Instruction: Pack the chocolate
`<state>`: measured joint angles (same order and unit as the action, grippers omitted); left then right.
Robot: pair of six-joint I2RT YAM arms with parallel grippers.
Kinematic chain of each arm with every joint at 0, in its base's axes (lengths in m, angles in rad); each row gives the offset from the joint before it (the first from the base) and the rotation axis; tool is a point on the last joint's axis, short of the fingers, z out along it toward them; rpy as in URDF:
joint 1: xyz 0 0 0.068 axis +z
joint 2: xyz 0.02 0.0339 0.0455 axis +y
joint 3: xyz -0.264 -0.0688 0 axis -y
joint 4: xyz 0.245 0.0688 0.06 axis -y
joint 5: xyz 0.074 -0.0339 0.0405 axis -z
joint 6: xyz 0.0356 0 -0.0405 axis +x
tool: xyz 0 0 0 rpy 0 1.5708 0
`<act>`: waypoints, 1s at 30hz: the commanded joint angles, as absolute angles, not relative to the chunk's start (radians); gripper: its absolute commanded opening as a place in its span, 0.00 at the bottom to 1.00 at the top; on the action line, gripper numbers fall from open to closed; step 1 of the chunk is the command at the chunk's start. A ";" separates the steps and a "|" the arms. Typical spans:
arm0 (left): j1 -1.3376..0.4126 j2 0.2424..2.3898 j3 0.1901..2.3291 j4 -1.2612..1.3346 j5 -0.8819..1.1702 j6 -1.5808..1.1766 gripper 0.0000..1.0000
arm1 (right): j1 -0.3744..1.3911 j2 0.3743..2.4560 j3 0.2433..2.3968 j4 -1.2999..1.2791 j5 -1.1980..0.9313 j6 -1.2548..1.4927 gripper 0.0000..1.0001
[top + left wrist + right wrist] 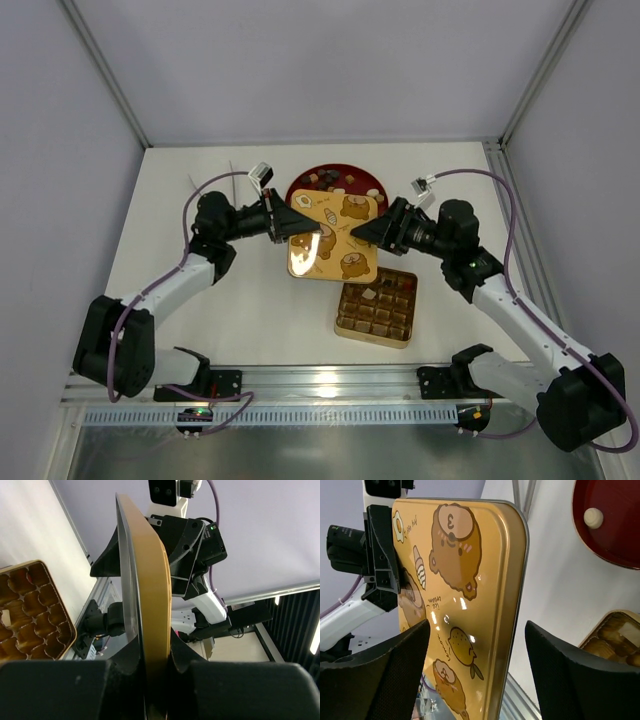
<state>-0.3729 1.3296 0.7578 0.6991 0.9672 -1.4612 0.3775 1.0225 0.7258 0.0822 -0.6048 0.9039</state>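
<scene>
A gold lid (333, 238) printed with cartoon bears hangs above the table between both arms. My left gripper (300, 225) is shut on its left edge; in the left wrist view the fingers (120, 672) pinch the lid's rim (150, 605). My right gripper (360, 232) stands open around the lid's right edge (512, 595), jaws clear of it on both sides. Chocolate (378, 300) fills only a few cells of the square gold tin (343, 322). More chocolate pieces (340, 180) lie on the red plate (300, 187), including a cream-white ball (593, 517).
The lid hides the near part of the red plate (610, 540). The tin (47, 587) sits below and right of the lid, near the table's front. White walls enclose the table on three sides.
</scene>
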 commanded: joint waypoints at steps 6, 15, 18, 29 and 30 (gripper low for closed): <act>-0.377 1.348 0.736 0.781 0.934 -1.470 0.00 | 0.371 0.945 0.798 -0.256 -0.356 0.762 0.80; -0.383 1.371 0.718 0.796 0.939 -1.457 0.00 | 0.322 0.827 0.796 -0.627 -0.062 0.719 0.81; -0.393 1.384 0.715 0.810 0.943 -1.457 0.00 | 0.318 0.772 0.792 -0.731 0.036 0.732 0.81; -0.436 1.445 0.701 0.873 0.940 -1.451 0.00 | 0.192 0.814 0.661 -0.821 0.155 0.762 0.32; -0.442 1.448 0.701 0.876 0.940 -1.451 0.00 | 0.167 0.822 0.644 -0.801 0.131 0.755 0.23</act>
<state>-0.4278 1.4406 0.7048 0.7910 0.9356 -1.4590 0.2245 0.8024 0.6785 -0.8097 0.1066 0.7593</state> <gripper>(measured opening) 0.124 0.290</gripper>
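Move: The left hand still pinches the yellow lid by its left part, level and bear side up. The open chocolate box lies some 27 cm below that hand, about 13 cm to its right and 8 cm back, with the red plate some 17 cm ahead of it and 5 cm to the right. From the right hand, already open around the lid's right edge, the box is about 23 cm down, 3 cm right and 8 cm back; the plate is roughly 17 cm ahead and 7 cm left. Draw the open right gripper off the lid's edge, sweeping right about 18 cm and sinking some 14 cm, slightly back at the end, down to the box's right side; swing its fingers from pointing left to down and forward, and narrow them on the way. Keep the left pinch on the lid and lower it about 4 cm, easing right towards the box late on. ##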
